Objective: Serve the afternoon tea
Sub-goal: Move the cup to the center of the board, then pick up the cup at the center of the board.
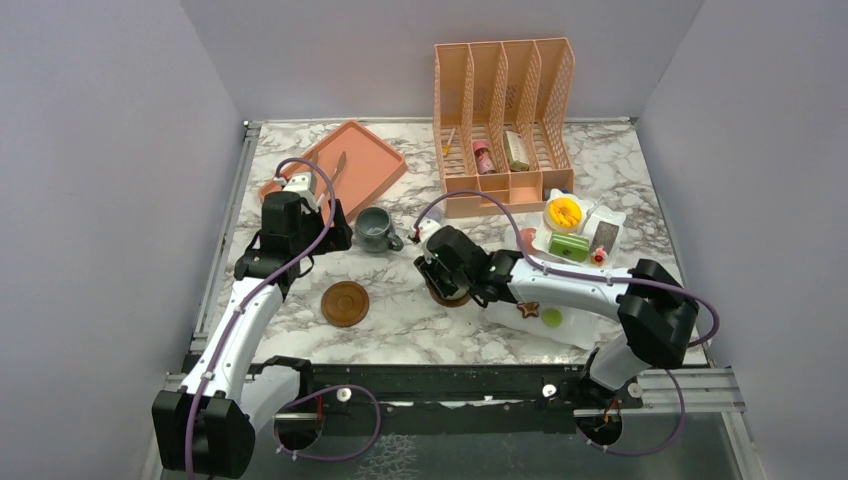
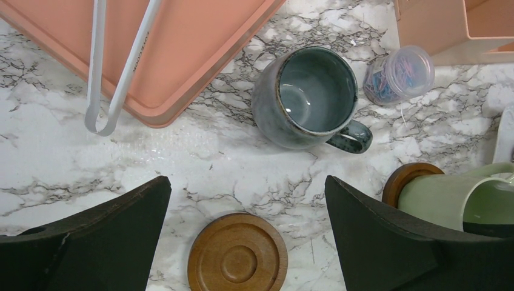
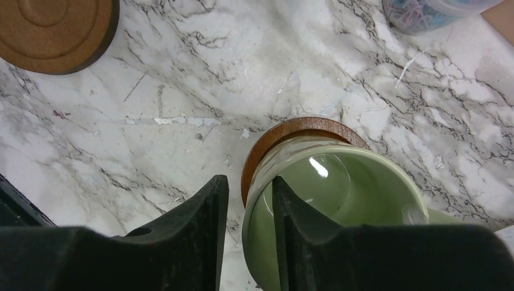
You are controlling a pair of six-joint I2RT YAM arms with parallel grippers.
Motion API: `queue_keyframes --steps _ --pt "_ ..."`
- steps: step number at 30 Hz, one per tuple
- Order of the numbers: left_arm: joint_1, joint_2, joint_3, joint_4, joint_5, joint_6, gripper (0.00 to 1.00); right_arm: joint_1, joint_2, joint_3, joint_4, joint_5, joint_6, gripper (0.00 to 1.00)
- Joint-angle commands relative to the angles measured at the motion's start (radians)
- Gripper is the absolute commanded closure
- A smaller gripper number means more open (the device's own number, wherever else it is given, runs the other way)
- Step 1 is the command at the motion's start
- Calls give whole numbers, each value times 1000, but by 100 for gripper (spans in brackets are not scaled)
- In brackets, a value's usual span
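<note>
The pale green mug (image 3: 363, 200) stands on a brown coaster (image 3: 285, 130) at the table's middle. My right gripper (image 3: 250, 182) straddles its rim, one finger inside, the other outside with a small gap to the wall, so it stands open. The grey-blue mug (image 2: 312, 97) stands upright and empty on the marble, ahead of my wide-open left gripper (image 2: 248, 188). A second bare coaster (image 2: 237, 254) lies just below and between its fingers. Toy sweets, a yellow donut (image 1: 565, 213) and a green cake (image 1: 568, 246) among them, sit at the right.
An orange tray (image 1: 360, 160) with white tongs (image 2: 115, 66) lies at the back left. A peach file organizer (image 1: 505, 100) stands at the back. A small clear cup of paper clips (image 2: 400, 73) sits beside the grey-blue mug. A white compartment dish (image 1: 607, 222) holds the sweets.
</note>
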Motion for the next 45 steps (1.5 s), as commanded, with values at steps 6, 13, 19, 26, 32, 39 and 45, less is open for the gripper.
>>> queue_keyframes --steps 6,13,19,26,32,39,45 --pt "-6 39 18 16 -9 -11 12 0 -154 100 -100 27 25 43" --pt "-6 219 136 -6 64 -35 26 0 -298 93 -84 -33 23 14" --pt "-31 366 253 -5 42 -70 38 0 -406 56 -57 -81 35 0" --pt "-79 531 348 -9 6 -78 50 0 -474 7 -36 -110 38 0" --pt "-122 616 378 -20 -68 -78 58 0 -508 -13 -29 -118 27 0" --pt "-144 670 389 -44 -149 -63 65 0 -517 -26 -20 -118 21 0" --pt "-150 688 402 -56 -158 -51 75 0 -510 -28 -8 -120 20 0"
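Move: The dark cup stands about 8 cm ahead of the left hand, 9 cm to its right and 12 cm lower; the clip jar is some 12 cm to the right of that cup and 2 cm farther out, the bare left board some 16 cm nearer and 7 cm to the left of it. The right hand is at the rim of the green cup, whose middle lies 2 cm ahead, 3 cm right and 4 cm below. The left hand dips, swings forward and to the right over the table, then sinks onto the dark cup's left rim, about 8 cm out, 5 cm right and 8 cm down in all, tipping some 20 degrees further down while its wide-open fingers close about the wall, one finger inside and one outside. Meanwhile the right hand opens wide, comes free of the green cup's rim and climbs some 17 cm, drawing a little back and to its right as it rolls left side up, then waits there. ##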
